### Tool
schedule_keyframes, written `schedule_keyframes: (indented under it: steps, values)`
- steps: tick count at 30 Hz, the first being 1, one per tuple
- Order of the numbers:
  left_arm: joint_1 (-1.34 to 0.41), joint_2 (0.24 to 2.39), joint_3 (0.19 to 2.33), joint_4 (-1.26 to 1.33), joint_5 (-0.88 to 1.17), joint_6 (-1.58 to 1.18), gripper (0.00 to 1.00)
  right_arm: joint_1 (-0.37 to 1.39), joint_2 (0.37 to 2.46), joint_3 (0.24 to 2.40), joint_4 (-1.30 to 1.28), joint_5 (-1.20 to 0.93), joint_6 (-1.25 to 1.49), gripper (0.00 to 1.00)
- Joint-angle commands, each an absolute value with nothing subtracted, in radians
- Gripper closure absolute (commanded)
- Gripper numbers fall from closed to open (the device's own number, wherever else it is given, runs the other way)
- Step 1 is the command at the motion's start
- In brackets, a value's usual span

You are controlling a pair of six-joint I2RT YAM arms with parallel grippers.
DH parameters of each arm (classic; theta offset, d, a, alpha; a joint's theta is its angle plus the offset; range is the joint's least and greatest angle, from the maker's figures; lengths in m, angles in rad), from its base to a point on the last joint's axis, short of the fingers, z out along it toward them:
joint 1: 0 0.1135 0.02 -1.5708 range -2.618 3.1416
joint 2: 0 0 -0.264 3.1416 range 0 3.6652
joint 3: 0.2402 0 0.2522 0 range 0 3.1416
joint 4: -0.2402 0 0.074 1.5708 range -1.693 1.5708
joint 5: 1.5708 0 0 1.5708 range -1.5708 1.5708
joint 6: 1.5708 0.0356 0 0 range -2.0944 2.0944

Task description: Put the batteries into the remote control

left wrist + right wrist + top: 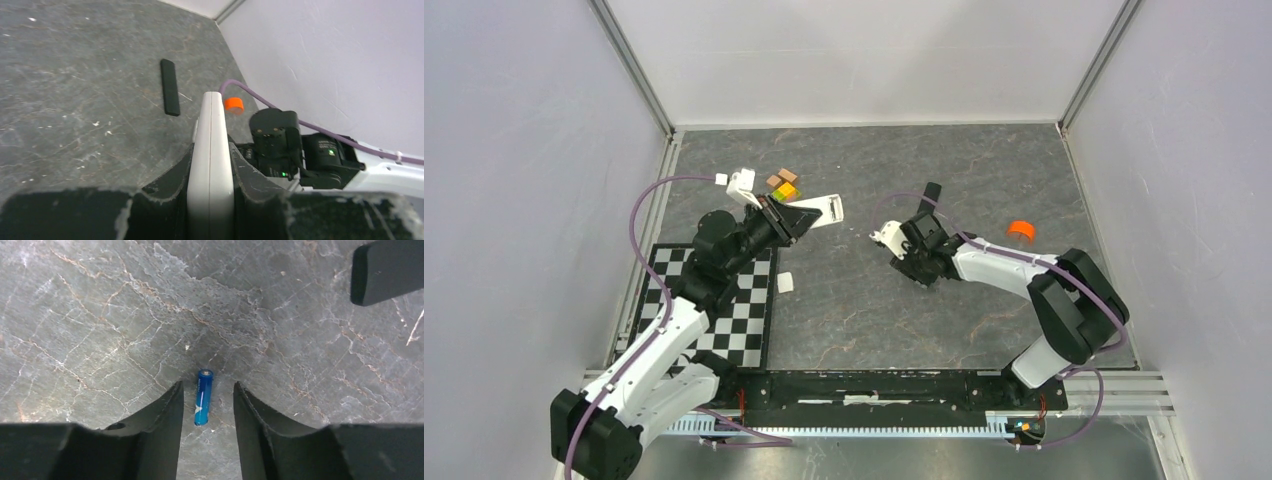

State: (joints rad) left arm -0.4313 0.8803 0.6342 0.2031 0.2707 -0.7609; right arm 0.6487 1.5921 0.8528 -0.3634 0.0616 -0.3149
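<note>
My left gripper (210, 147) is shut on the white remote control (211, 115), gripping it edge-on with its free end pointing away. In the top view this gripper (796, 217) holds the remote (826, 210) above the table, left of centre. A bright blue battery (203, 397) lies flat on the grey table. My right gripper (207, 386) is open over it, one finger on each side, neither touching. From above, the right gripper (914, 255) points down at mid-table and hides the battery.
A slim black bar (170, 94) lies on the table beyond the right gripper, its end showing in the right wrist view (387, 270). An orange round cap (1021, 229) sits to the right. Coloured blocks (782, 185) and white bits (785, 282) lie near a checkerboard mat (724, 310).
</note>
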Motion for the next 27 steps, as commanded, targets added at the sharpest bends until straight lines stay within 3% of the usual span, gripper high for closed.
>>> schedule_keyframes:
  steps: [1,7,10,15,21,27]
  values:
    - [-0.424,0.883,0.705,0.13,0.17,-0.678,0.98,0.65,1.52,0.866,-0.341,0.079,-0.263,0.49]
    - [-0.424,0.896,0.704,0.135,0.157,-0.686,0.98,0.643,1.394,0.865,-0.277,0.065,-0.069,0.43]
    - [-0.424,0.896,0.701,0.124,0.143,-0.685,0.98,0.631,1.401,0.884,-0.269,0.108,0.219,0.54]
    - [-0.424,0.888,0.693,0.112,0.144,-0.681,0.98,0.622,1.378,0.777,-0.152,0.008,0.61,0.56]
    - [-0.425,0.866,0.676,0.112,0.147,-0.673,0.98,0.62,1.343,0.707,-0.142,-0.012,0.706,0.37]
    - [-0.424,0.871,0.669,0.109,0.156,-0.672,0.98,0.588,1.353,0.638,-0.135,-0.037,0.753,0.36]
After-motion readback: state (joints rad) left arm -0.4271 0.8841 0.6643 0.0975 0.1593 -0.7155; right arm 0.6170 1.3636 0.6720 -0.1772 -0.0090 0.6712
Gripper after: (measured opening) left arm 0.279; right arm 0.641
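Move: The blue battery lies on the table between the right hand's parted fingers, straight below the hand point by about 1 cm and roughly 1 cm ahead. The black remote lies about 16 cm ahead and 1 cm to the right of that hand, and the orange cup some 11 cm ahead and 20 cm to its right. From the raised left hand, already gripping the white remote, the battery is about level with it fore and aft, some 25 cm to the right and 26 cm below. The right hand, its fingers already clear on both sides of the blue battery, lifts about 6.5 cm off it, drifting left and a little forward, then sinks about 3 cm while drawing back, to finish left of and slightly behind the battery. On the way the wrist twists clockwise by some 60 degrees about the still down-and-forward-pointing fingers, which open from about a third to two thirds, while the left hand keeps its grip on the white remote and eases slightly forward, left and down. ##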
